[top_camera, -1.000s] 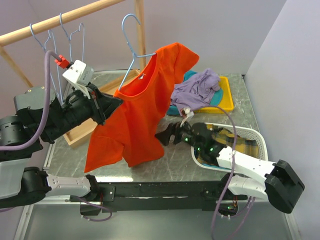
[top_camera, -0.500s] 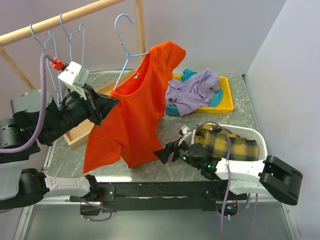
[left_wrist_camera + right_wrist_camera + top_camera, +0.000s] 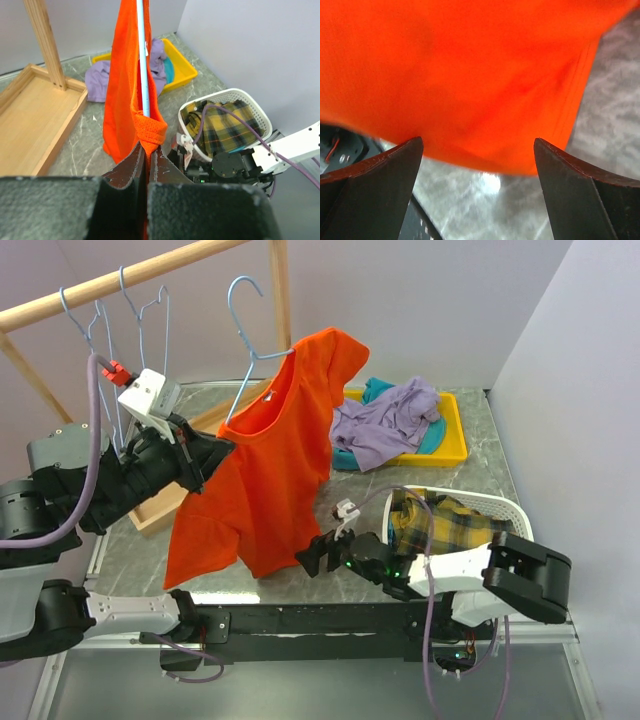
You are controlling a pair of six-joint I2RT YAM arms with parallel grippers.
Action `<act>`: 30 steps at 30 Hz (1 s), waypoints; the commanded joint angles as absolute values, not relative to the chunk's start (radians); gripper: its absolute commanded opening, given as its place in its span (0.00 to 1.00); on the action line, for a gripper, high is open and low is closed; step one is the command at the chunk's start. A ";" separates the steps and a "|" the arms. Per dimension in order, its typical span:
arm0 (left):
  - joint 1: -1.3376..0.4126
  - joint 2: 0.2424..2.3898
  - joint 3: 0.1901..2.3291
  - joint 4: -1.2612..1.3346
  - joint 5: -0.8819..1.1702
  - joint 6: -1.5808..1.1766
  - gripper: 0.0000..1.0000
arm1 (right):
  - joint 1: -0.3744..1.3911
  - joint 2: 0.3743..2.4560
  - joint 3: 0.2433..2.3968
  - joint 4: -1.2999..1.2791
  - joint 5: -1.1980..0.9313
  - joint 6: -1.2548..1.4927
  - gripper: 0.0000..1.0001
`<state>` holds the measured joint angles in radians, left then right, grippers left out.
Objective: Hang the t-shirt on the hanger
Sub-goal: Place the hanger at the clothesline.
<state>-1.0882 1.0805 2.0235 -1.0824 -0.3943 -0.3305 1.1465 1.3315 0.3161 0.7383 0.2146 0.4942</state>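
The orange t-shirt [image 3: 270, 470] hangs in the air on a light-blue wire hanger [image 3: 250, 350], whose hook is free of the wooden rail. My left gripper [image 3: 218, 452] is shut on the shirt's left shoulder and the hanger wire; in the left wrist view the cloth [image 3: 131, 85] and wire [image 3: 144, 65] rise from my closed gripper [image 3: 148, 150]. My right gripper [image 3: 312, 558] is open, low, by the shirt's bottom hem. In the right wrist view the hem [image 3: 485, 85] hangs just beyond my spread gripper [image 3: 479, 150], apart from both fingertips.
Two more blue hangers [image 3: 120, 320] hang on the wooden rail [image 3: 120, 280]. A wooden tray [image 3: 165, 505] lies left. A yellow tray [image 3: 440, 440] holds a lavender garment [image 3: 385, 420]. A white basket [image 3: 500, 515] holds yellow plaid cloth [image 3: 450, 525].
My right gripper has moved left and toward the table's near edge, to the shirt's bottom hem. The left gripper, shirt and hanger shifted slightly left.
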 commanded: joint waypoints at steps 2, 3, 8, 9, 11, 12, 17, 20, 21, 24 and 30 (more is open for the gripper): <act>-1.088 1.051 1.994 -1.032 -0.428 -0.341 0.01 | 1.155 1.437 0.448 0.749 0.311 0.437 1.00; -1.088 1.049 1.994 -1.035 -0.426 -0.345 0.01 | 1.155 1.459 0.480 0.733 0.333 0.437 1.00; -1.088 1.032 1.983 -1.048 -0.437 -0.351 0.01 | 1.155 1.551 0.526 0.727 0.331 0.425 0.93; -1.088 1.031 1.980 -1.049 -0.437 -0.354 0.01 | 1.155 1.558 0.522 0.742 0.331 0.429 0.91; -1.088 1.022 1.958 -1.043 -0.433 -0.360 0.01 | 1.155 1.597 0.549 0.714 0.339 0.445 0.80; -1.088 1.016 1.944 -1.039 -0.433 -0.364 0.01 | 1.155 1.626 0.564 0.697 0.337 0.451 0.75; -1.088 0.968 1.847 -1.023 -0.460 -0.394 0.01 | 1.155 1.672 0.624 0.651 0.318 0.480 0.30; -1.088 0.948 1.821 -1.026 -0.474 -0.403 0.01 | 1.155 1.648 0.623 0.592 0.343 0.492 0.13; -1.088 0.945 1.818 -1.035 -0.486 -0.408 0.01 | 1.155 1.605 0.614 0.585 0.348 0.494 0.08; -1.088 0.934 1.795 -1.035 -0.506 -0.417 0.01 | 1.154 1.493 0.571 0.546 0.370 0.500 0.00; -1.088 0.914 1.786 -1.066 -0.564 -0.442 0.01 | 1.167 1.226 0.523 0.396 0.414 0.518 0.00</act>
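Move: From the right gripper, the hanging t-shirt's lower hem is about 4 cm ahead, 4 cm left and 4 cm lower. The white basket is some 31 cm right and 6 cm ahead, the yellow tray about 24 cm right and 32 cm ahead. From the left gripper, still holding the hanger, the clothesline is roughly 26 cm ahead, 16 cm left and 7 cm higher; the hem lies some 45 cm below, 3 cm ahead and 4 cm right. Slide the open right gripper about 5 cm forward and left to the t-shirt's hem, sink some 4 cm with a slight roll, and close fully to pinch the cloth; then rise about 5 cm, easing back right. Meanwhile keep the left grip on hanger and shirt, lowering them about 5 cm and drifting left. ##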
